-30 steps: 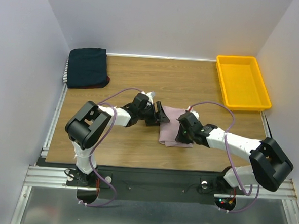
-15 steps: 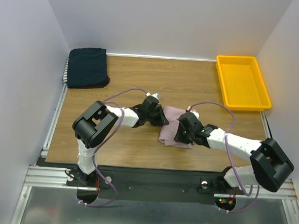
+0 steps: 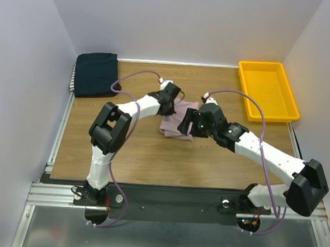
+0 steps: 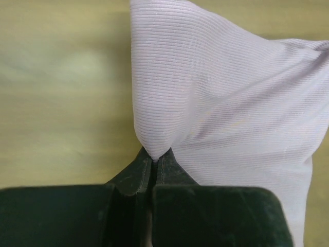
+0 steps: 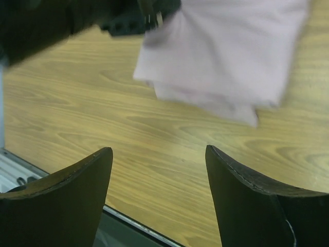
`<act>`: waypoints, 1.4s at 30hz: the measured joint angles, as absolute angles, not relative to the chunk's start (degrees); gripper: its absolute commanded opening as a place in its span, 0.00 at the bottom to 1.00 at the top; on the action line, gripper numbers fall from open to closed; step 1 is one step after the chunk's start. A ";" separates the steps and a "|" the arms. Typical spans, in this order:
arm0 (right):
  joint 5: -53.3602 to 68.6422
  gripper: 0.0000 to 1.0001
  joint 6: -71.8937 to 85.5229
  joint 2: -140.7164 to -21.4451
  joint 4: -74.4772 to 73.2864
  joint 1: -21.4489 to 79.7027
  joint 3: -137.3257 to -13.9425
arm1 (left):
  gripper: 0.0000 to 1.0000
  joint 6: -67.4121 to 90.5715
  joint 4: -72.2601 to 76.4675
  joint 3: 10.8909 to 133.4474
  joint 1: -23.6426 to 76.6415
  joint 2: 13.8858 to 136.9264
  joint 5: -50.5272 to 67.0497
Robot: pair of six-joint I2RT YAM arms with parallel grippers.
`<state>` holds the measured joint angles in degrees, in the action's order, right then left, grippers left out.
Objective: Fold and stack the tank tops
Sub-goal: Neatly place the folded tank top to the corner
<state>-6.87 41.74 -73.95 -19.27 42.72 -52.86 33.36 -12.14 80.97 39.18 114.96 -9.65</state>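
The pale pink tank top (image 3: 176,126), folded small, is in the middle of the wooden table (image 3: 129,155). My left gripper (image 3: 174,103) is shut on its far edge; in the left wrist view the cloth (image 4: 221,92) is pinched into a point between the closed jaws of that gripper (image 4: 154,158). My right gripper (image 3: 185,125) is open and empty at the top's right edge; in its wrist view this gripper (image 5: 158,149) hangs over bare wood with the pink top (image 5: 226,56) ahead. The folded stack with the dark navy top (image 3: 96,73) uppermost lies at the far left corner.
A yellow plastic tray (image 3: 290,95) stands at the far right. White walls close in the table on three sides. A metal rail (image 3: 177,200) runs along the near edge by the arm bases.
The left gripper has closed on the pink top and drawn it toward the back left. The right gripper has come off the cloth, opened, and followed to the back left.
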 measured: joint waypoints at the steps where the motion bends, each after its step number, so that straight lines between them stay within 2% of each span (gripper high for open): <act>1: -6.74 0.79 41.10 -73.95 -19.25 42.72 -54.50 | 0.00 32.38 -13.98 83.31 37.63 115.87 -10.90; 9: -5.52 0.78 38.24 -74.26 -21.04 42.72 -56.25 | 0.00 23.07 -25.71 104.84 24.53 127.55 -23.46; 18: -4.47 0.78 35.81 -77.89 -22.13 42.72 -57.36 | 0.00 14.33 -32.84 129.29 15.55 139.61 -29.87; 42: -2.96 0.75 33.74 -86.72 -22.48 42.35 -62.72 | 0.00 2.15 -32.40 140.51 7.01 140.88 -26.52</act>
<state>-2.96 33.74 -86.72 -22.48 42.35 -62.72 2.15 -32.40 140.51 7.01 140.88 -26.52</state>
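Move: The left hand already grips the folded pink tank top, its middle some 4 cm right of the fingers and 2 cm back. Its destination, the navy pile in the far left corner, lies about 22 cm ahead, 42 cm left and 3 cm lower. A dark red edge peeks out at roughly 12 cm ahead, 31 cm left. From the right hand the navy pile is about 34 cm ahead, 48 cm left and 11 cm down. Forward and left in one fast diagonal sweep, some 24 cm out and 32 cm left, the left hand carries the pinched tank top towards the navy pile, climbing about 12 cm, mostly in the slower second half. The wrist turns counter-clockwise and rolls its left side up; the fingers stay shut. The right hand, open and empty, bobs up, sinks, and drifts slightly forward and left. ##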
